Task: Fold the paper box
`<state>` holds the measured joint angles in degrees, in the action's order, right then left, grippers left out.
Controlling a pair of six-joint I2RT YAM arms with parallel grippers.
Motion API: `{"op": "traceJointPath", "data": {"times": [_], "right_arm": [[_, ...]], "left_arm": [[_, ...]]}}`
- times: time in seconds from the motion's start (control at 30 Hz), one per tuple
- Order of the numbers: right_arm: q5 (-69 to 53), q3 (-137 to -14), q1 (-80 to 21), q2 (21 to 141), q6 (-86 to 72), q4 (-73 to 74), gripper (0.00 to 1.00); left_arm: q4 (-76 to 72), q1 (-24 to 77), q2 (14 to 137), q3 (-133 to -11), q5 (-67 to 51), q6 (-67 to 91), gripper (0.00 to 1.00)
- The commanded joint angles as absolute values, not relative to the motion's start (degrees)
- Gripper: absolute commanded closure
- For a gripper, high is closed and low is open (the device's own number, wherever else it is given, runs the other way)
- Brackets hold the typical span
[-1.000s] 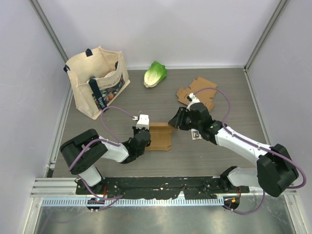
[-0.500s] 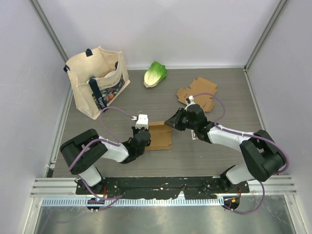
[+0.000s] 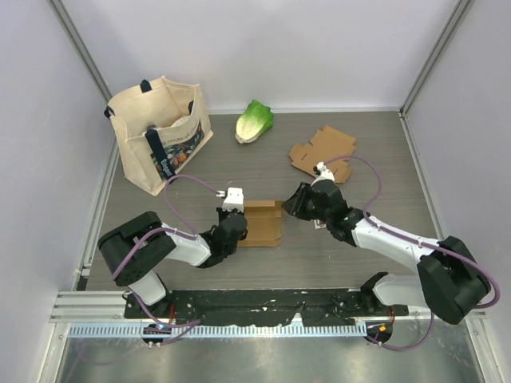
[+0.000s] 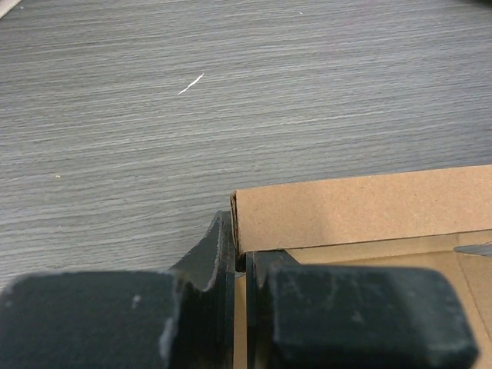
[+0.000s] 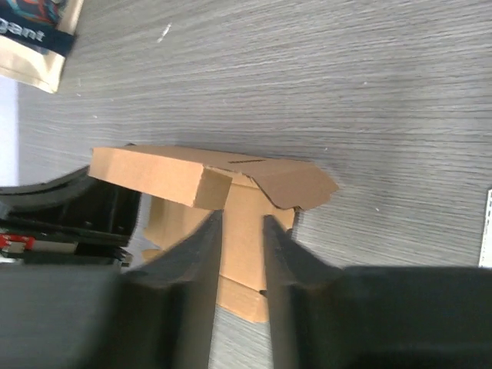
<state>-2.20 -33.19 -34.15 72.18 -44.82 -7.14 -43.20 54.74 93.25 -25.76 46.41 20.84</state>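
Note:
The brown paper box [image 3: 262, 223] lies half folded on the table between both arms. My left gripper [image 3: 237, 222] is shut on its left wall; in the left wrist view the fingertips [image 4: 240, 257] pinch the thin cardboard edge beside an upright side wall [image 4: 361, 204]. My right gripper [image 3: 292, 204] sits at the box's far right corner. In the right wrist view its fingers [image 5: 240, 224] stand apart, open, just short of the box [image 5: 246, 254], with a raised wall [image 5: 154, 178] and a bent flap [image 5: 296, 184] ahead of them. Nothing is between them.
A cream tote bag [image 3: 160, 136] stands at the back left; its corner shows in the right wrist view [image 5: 31, 34]. A green lettuce [image 3: 254, 121] lies at the back middle. A flat cardboard blank [image 3: 323, 150] lies behind the right arm. Walls enclose the table.
My right gripper was open at the box's right corner half a second ago, then drew back slightly right and is now closing. The left gripper and box stayed put.

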Motion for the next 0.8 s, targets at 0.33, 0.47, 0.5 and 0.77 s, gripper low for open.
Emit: {"op": "traceJointPath", "data": {"times": [0.33, 0.47, 0.5, 0.77], "right_arm": [[19.1, -40.5, -43.2, 86.1, -36.3, -3.2, 1.0], [20.0, -40.1, -43.2, 88.2, -35.4, -5.2, 1.0], [20.0, -40.0, -43.2, 88.9, -35.2, -5.7, 1.0], [15.7, -40.2, -43.3, 92.1, -34.6, -11.0, 1.0]], "left_arm": [[-40.3, 55.4, 92.3, -27.0, 47.6, 21.9, 1.0], [-39.9, 55.5, 92.2, -27.3, 47.5, 21.7, 1.0], [-39.8, 55.5, 92.3, -27.2, 47.5, 21.6, 1.0], [-39.7, 55.6, 92.4, -27.4, 47.2, 21.6, 1.0]]}}
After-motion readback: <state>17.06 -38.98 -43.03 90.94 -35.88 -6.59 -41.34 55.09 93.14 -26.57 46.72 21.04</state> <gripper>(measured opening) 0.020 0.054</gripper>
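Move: The paper box's far-right corner flap lies about 2 cm ahead of the right hand, 2 cm to its left and some 5 cm below; the box's body is centred roughly 7 cm left, 4 cm back and 7 cm below. The white card lies about 8 cm to this hand's right, 3 cm back and 11 cm down. From the left hand, which pinches the box's far-left corner, that flap is some 10 cm to the right, 1 cm ahead and about level. The right hand shuts its half-open fingers early on and sinks about 8 cm beside the box's far-right corner, easing back a centimetre at first and then forward again, while it rolls some 25 degrees, left side dipping, so that the fingers point more steeply down and their closed tips come in under the corner flap, where touch can't be made out. The left hand stays in place and keeps its pinch on the far-left corner, steadying the box. ##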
